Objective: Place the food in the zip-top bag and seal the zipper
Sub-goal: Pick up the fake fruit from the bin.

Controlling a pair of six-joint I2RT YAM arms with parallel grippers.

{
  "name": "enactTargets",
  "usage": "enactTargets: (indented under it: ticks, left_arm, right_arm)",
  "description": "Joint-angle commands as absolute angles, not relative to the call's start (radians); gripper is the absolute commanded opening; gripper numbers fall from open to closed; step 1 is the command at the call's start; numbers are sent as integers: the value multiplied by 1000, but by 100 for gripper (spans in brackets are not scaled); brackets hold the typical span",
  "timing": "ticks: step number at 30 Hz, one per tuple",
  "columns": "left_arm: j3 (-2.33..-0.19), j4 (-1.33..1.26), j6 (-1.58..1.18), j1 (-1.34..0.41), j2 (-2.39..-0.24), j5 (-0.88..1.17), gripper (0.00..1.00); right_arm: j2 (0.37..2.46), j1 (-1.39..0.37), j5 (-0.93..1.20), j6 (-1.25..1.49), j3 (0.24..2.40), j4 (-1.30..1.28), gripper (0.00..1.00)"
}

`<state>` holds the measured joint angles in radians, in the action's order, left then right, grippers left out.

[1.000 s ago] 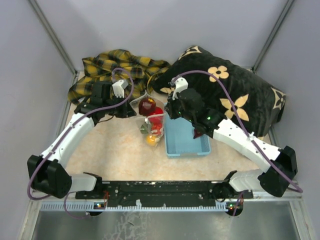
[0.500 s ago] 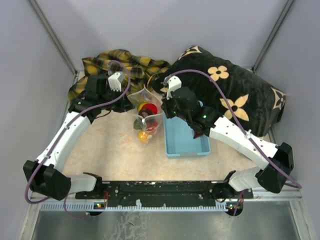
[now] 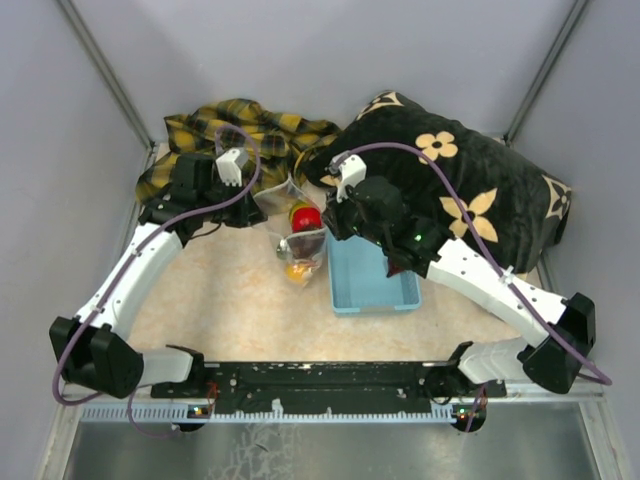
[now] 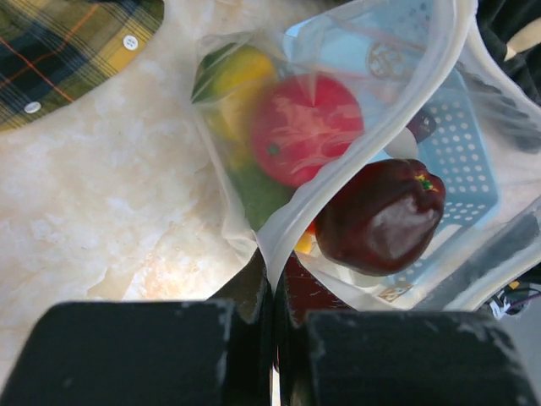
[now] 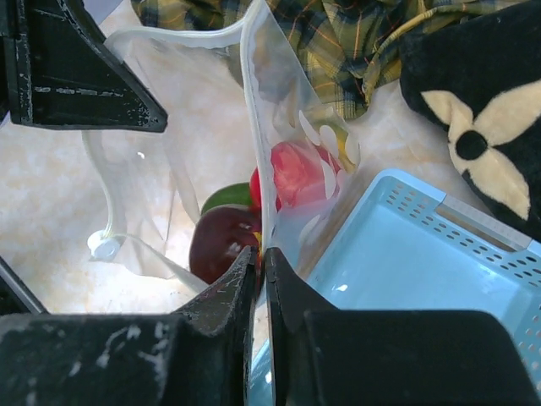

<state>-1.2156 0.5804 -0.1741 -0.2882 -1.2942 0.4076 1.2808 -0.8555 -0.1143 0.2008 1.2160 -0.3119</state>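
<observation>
The zip-top bag [image 3: 298,240] hangs just above the tabletop between my two grippers, its mouth pulled wide. The food lies inside it: a red fruit [image 4: 306,127], a dark maroon one [image 4: 380,216], a yellow piece [image 4: 241,72] and a green piece [image 5: 226,197]. My left gripper [image 4: 275,266] is shut on the bag's left rim, and my right gripper [image 5: 260,254] pinches the right rim. The zipper [image 5: 248,76] runs as a whitish strip along the mouth, and its small white slider [image 5: 104,245] hangs at the front end.
A light-blue basket [image 3: 375,285] stands just right of the bag, under my right wrist. A yellow plaid cloth [image 3: 240,130] lies at the back left, and a black cushion with tan flowers [image 3: 470,190] at the back right. Grey walls close in the back and sides.
Both grippers have pulled the bag's rims up and a little toward the back. The bag now hangs more upright, and the fruits have slid deeper into it.
</observation>
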Motion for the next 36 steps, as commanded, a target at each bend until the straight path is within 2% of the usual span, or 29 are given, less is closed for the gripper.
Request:
enactTargets:
  ticks: [1, 9, 14, 18, 21, 30, 36]
  left_arm:
    - [-1179, 531, -151, -281, -1280, 461, 0]
    - [-1152, 514, -155, -281, -1281, 529, 0]
    - [-1149, 511, -155, -281, -1279, 543, 0]
    - [-1149, 512, -155, -281, -1277, 550, 0]
    - [-1146, 512, -155, -280, -1278, 556, 0]
    - [-1143, 512, -155, -281, -1277, 558, 0]
    - [-1141, 512, -155, -280, -1281, 558, 0]
  right_arm:
    - [1244, -859, -82, 176, 1204, -282, 14]
    - [1173, -860, -28, 154, 1183, -340, 44]
    - [1137, -848, -156, 158, 1161, -440, 59]
    - [1146, -819, -305, 183, 1124, -548, 62]
    - [1156, -790, -335, 208, 1070, -577, 64]
    - [1237, -709, -414, 238, 910, -517, 68]
    - [1331, -648, -391, 210, 863, -422, 69]
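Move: The last dark-red fake fruit lies against the bin's right wall, about 18 cm right of the right hand, 5 cm ahead and some 25 cm below. From that hand the bin's middle is roughly 12 cm right, 5 cm ahead and 26 cm down; the bag's filled body hangs about 8 cm left, 3 cm ahead and 12 cm lower. From the left hand, the fruit is about 33 cm right, 1 cm ahead and 20 cm down. Open the right fingers to let go of the bag's rim, easing back a couple of centimetres, then sweep down about 18 cm and right 15 cm into the space over the bin, turning the wrist some 40 degrees clockwise and downward so the open fingers face the fruit. Keep the left gripper's pinch on the rim as it sinks slightly, back and to the right. ##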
